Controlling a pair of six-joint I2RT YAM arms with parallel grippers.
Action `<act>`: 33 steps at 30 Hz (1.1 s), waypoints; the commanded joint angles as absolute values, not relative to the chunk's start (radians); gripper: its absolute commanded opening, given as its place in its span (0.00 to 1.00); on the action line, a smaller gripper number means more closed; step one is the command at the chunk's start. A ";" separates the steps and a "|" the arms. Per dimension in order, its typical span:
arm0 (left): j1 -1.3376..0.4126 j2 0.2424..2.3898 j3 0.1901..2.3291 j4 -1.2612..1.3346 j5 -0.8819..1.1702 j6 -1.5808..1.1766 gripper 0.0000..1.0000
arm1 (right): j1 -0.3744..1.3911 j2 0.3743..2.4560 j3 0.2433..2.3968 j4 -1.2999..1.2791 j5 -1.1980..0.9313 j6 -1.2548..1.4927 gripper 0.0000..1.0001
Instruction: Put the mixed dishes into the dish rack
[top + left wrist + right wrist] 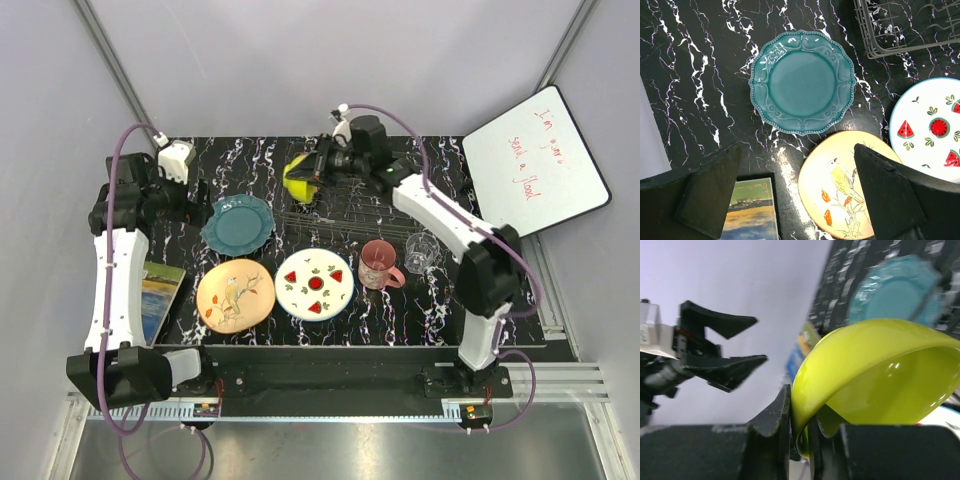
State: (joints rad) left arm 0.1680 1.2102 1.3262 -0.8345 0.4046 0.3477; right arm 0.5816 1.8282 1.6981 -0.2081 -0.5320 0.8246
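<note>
My right gripper [316,172] is shut on the rim of the lime-yellow bowl [299,180], held tilted in the air over the left end of the dark wire dish rack [345,212]. In the right wrist view one finger sits inside and one outside the bowl [880,375] rim, at the gripper [801,412]. My left gripper [797,150] hovers open and empty above the teal plate [802,82] and the peach floral plate [840,185]. The white plate with red slices [314,283], pink mug [378,265] and clear glass [421,250] stand on the table.
A blue-green book [160,300] lies at the table's left edge, below my left arm. A white board with red writing [535,160] leans at the back right. The rack's corner [910,25] shows in the left wrist view.
</note>
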 commanded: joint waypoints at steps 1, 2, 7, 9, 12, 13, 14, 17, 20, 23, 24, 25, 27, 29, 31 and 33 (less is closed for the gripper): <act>0.173 1.195 1.325 -0.798 0.419 0.338 0.99 | 0.601 1.914 1.709 0.241 -0.739 1.077 0.00; 0.173 1.195 1.325 -0.796 0.422 0.334 0.99 | 0.600 1.928 1.710 0.250 -0.738 1.087 0.00; 0.173 1.186 1.316 -0.798 0.411 0.347 0.99 | 0.597 1.983 1.707 0.219 -0.718 1.072 0.00; 0.173 1.183 1.310 -0.795 0.408 0.354 0.99 | 0.589 1.994 1.691 0.215 -0.713 1.062 0.00; 0.176 1.180 1.305 -0.796 0.403 0.357 0.99 | 0.578 2.023 1.671 0.215 -0.716 1.052 0.00; 0.175 1.178 1.305 -0.796 0.403 0.356 0.99 | 0.572 2.043 1.666 0.216 -0.718 1.052 0.00; 0.175 1.180 1.307 -0.796 0.405 0.356 0.99 | 0.569 2.054 1.667 0.218 -0.722 1.052 0.00; 0.176 1.183 1.313 -0.796 0.402 0.357 0.99 | 0.561 2.091 1.670 0.224 -0.724 1.049 0.00; 0.175 1.181 1.316 -0.796 0.396 0.357 0.99 | 0.557 2.126 1.677 0.226 -0.727 1.049 0.00; 0.175 1.180 1.319 -0.798 0.394 0.362 0.99 | 0.548 2.146 1.669 0.225 -0.727 1.037 0.00; 0.176 1.180 1.318 -0.798 0.396 0.362 0.99 | 0.545 2.149 1.666 0.225 -0.723 1.035 0.00; 0.176 1.180 1.318 -0.799 0.396 0.362 0.99 | 0.543 2.157 1.663 0.225 -0.724 1.034 0.00; 0.176 1.183 1.315 -0.798 0.396 0.361 0.99 | 0.535 2.164 1.660 0.232 -0.726 1.031 0.00; 0.176 1.181 1.312 -0.798 0.399 0.360 0.99 | 0.534 2.183 1.664 0.235 -0.730 1.032 0.00; 0.178 1.180 1.309 -0.798 0.399 0.361 0.99 | 0.531 2.204 1.675 0.235 -0.739 1.032 0.00; 0.176 1.178 1.307 -0.799 0.399 0.362 0.99 | 0.531 2.218 1.681 0.233 -0.747 1.035 0.00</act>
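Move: The right hand already holds the yellow-green bowl by its rim; the open place at the rack's left end lies about 7 cm ahead, 5 cm to its left and 24 cm below. The red bowl stands roughly 14 cm ahead and 4 cm left, and the teal plate on the table some 3 cm ahead and 21 cm left. From the idle left hand, that open place is about 13 cm ahead, 22 cm right and 21 cm below. Keeping its pinch, the right hand lowers the bowl about 13 cm and 5 cm forward towards the rack's left end. ##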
